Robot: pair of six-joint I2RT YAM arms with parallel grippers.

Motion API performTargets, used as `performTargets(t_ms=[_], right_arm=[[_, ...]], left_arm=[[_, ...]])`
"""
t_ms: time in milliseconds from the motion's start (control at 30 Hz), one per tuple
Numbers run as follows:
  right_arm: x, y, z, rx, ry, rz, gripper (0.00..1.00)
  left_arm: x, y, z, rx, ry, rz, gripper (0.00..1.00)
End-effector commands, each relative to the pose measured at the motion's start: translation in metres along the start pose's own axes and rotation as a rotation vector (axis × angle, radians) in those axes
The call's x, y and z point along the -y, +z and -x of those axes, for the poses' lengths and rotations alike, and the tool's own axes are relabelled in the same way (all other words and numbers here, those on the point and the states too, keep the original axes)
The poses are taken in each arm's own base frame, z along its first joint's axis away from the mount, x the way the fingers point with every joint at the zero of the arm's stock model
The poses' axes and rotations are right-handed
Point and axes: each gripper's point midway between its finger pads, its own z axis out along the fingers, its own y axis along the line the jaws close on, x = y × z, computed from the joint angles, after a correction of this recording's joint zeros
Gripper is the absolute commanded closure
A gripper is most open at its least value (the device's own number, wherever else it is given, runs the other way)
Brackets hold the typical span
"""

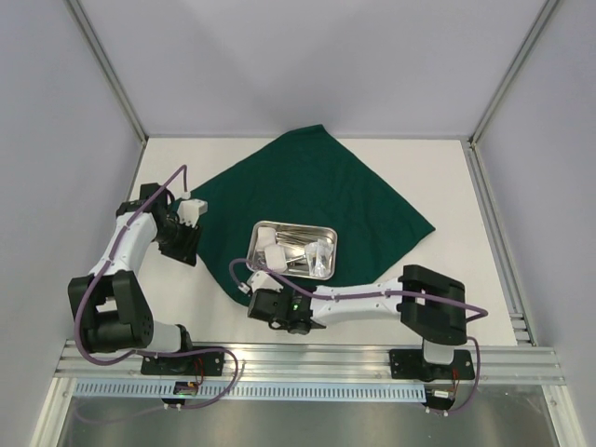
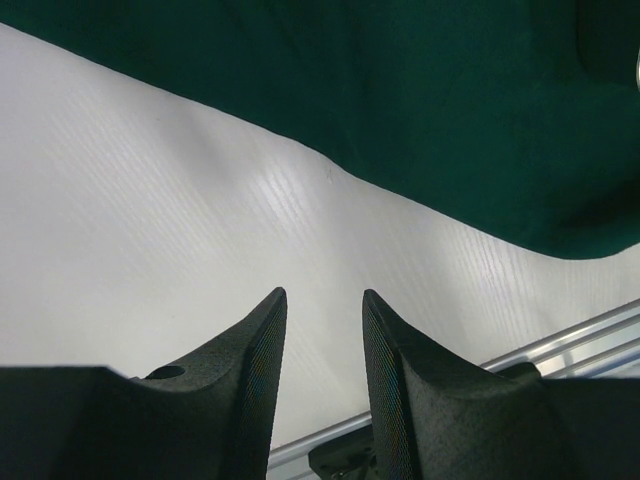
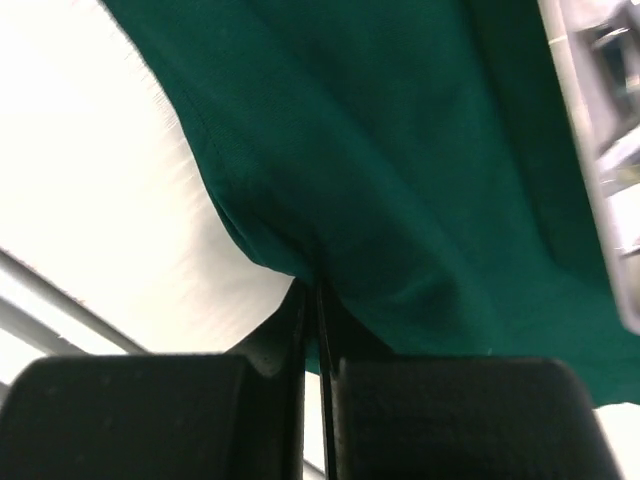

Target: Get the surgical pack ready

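Observation:
The dark green cloth (image 1: 307, 182) of the surgical pack lies spread flat like a diamond on the white table. On its near part stands a small steel tray (image 1: 296, 224) holding slim metal instruments (image 1: 300, 246) and white gauze squares (image 1: 266, 234). My right gripper (image 1: 251, 296) is at the cloth's near corner. In the right wrist view that gripper (image 3: 312, 285) is shut on the edge of the cloth (image 3: 400, 180), with the tray (image 3: 610, 150) at the right. My left gripper (image 1: 184, 248) hovers by the cloth's left corner. It (image 2: 325, 295) is open and empty over bare table, with the cloth (image 2: 400, 100) ahead.
Grey walls with aluminium posts (image 1: 107, 70) close the table in on three sides. An aluminium rail (image 1: 307, 358) runs along the near edge by the arm bases. Bare white table (image 1: 438, 279) lies to the right of the cloth.

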Motion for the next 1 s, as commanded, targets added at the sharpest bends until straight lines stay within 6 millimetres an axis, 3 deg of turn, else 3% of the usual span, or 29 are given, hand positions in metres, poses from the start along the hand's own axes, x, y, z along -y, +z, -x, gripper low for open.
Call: performTargets(t_ms=[0,167,400,467,667,700,733,800,967], right_arm=[[0.028,-0.027,0.051,0.144,0.022,-0.039,0.99],[0.068,-0.033,0.096,0.219,0.103,-0.036,1.0],[0.144,-0.021,0.143,0.248,0.197,-0.074,1.0],[0.156,-0.019,0.158,0.257,0.217,-0.068,1.0],[0.188,0.0,0.178,0.251,0.261,-0.051,1.0],[0.203,-0.001,0.186,0.263,0.288,-0.069,1.0],[0.208,0.011,0.182,0.233,0.297,-0.081,1.0],[0.229,0.015,0.187,0.232,0.339,-0.11,1.0],[0.254,0.037,0.192,0.208,0.405,-0.118,1.0]], left_arm=[[0.001,-0.015,0.011,0.059,0.003,0.014,0.55],[0.002,-0.022,0.023,0.075,0.012,-0.012,0.55],[0.005,-0.035,0.052,0.1,0.021,-0.079,0.57],[0.007,-0.031,0.059,0.086,0.025,-0.108,0.57],[0.006,-0.029,0.093,0.084,0.088,-0.111,0.58],[0.006,-0.028,0.097,0.084,0.096,-0.113,0.58],[0.005,-0.022,0.099,0.067,0.094,-0.123,0.58],[0.007,-0.022,0.111,0.075,0.116,-0.129,0.58],[0.01,-0.011,0.131,0.07,0.145,-0.153,0.58]])
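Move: My right fingers are already shut on the drape's near corner. The tray lies straight ahead of them, its middle about 16 cm off and roughly level, with the gauze pads in its left half about 16 cm ahead and 4 left, the pouches in its right half 14 ahead and 7 right. From my empty left hand the tray is some 26 cm right, 3 ahead and 6 below, and the drape's left corner 13 ahead, 2 left and 7 below. Keeping the drape corner pinched, I sweep my right hand about 27 cm forward over the tray, rising some 11 cm on the way and sinking about 2 cm at the end while it turns clockwise by nearly 20 degrees. Meanwhile my left hand, holding nothing and still half open, lifts about 4 cm and goes some 10 cm forward and a little right over the drape's left flap. ##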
